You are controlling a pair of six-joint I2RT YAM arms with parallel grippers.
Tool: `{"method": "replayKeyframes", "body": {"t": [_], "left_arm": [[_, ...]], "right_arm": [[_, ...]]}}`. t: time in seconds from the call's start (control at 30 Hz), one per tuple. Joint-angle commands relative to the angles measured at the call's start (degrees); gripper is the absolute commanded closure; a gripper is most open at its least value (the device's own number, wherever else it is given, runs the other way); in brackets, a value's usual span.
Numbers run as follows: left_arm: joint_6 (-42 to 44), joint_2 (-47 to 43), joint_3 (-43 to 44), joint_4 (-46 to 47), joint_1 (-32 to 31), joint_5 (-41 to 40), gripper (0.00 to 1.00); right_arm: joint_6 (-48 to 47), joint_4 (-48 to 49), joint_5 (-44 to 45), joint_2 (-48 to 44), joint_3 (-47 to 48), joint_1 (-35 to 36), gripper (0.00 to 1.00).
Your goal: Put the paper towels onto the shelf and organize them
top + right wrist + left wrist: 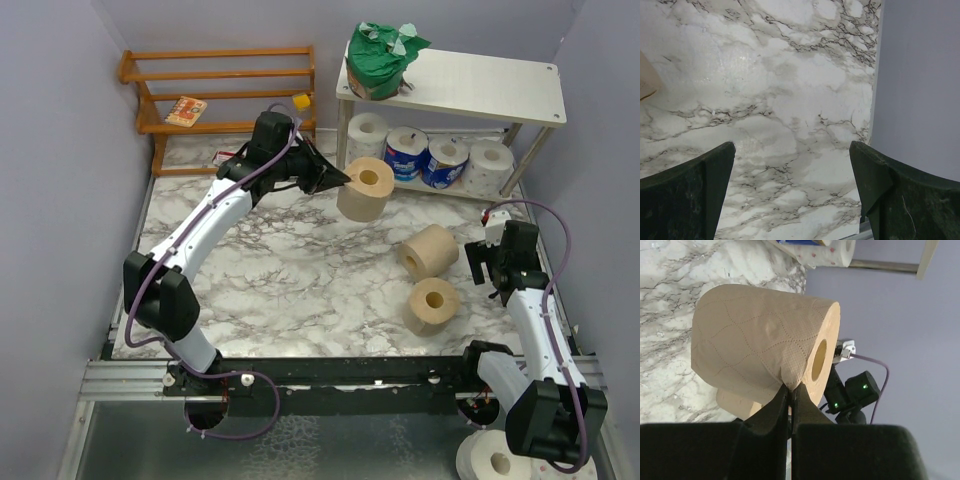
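My left gripper (345,181) is shut on the edge of a tan-brown paper roll (366,189), pinching its outer paper and holding it in front of the white shelf (480,84); the wrist view shows the roll (760,347) above the closed fingers (790,390). Two more tan rolls (428,251) (433,305) lie on the marble table. On the shelf's lower tier stand a white roll (368,134), two blue-wrapped rolls (406,152) (443,162) and a dotted roll (488,166). A green-wrapped pack (381,60) sits on top. My right gripper (482,264) is open and empty over the table.
An orange-brown wooden rack (220,95) stands at the back left with a small packet (186,110) on it. Purple walls close the sides. Another white roll (495,462) lies below the table's front edge. The table's right edge (874,120) is beside my right gripper.
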Motion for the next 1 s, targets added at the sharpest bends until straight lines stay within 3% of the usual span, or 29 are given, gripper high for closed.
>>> {"method": "replayKeyframes", "body": {"t": [0.0, 0.3, 0.97], "left_arm": [[-8.73, -2.14, 5.24, 0.69, -2.05, -7.48, 1.00], [-13.34, 1.94, 17.77, -4.54, -7.48, -16.67, 1.00], [-15.60, 11.74, 35.49, -0.29, -15.34, -30.07, 1.00]], "right_arm": [[0.41, 1.53, -0.73, 0.24, -0.24, -0.15, 0.00], [0.46, 1.53, -0.64, 0.59, -0.10, -0.17, 0.00], [0.46, 1.61, -0.46, 0.95, -0.17, -0.15, 0.00]]}}
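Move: The free spot on the shelf's top board, just right of the green bag, lies about 20 cm ahead of the left hand and 18 cm to its right, roughly at its height. The green bag stands some 22 cm ahead, 7 right and 8 higher; the left blue roll on the lower board is around 18 ahead, 15 right and 18 below. From the right hand that spot is about 32 cm ahead, 20 left, 20 up. The brown paper roll, still pinched at its edge by the shut left fingers, is carried up about 11 cm in front of the shelf, moving right as it climbs, some 8 cm in all. Once the height is won the left hand keeps on right and then eases forward a little towards the top board, the wrist having turned roughly 15 degrees, partly counter-clockwise. ##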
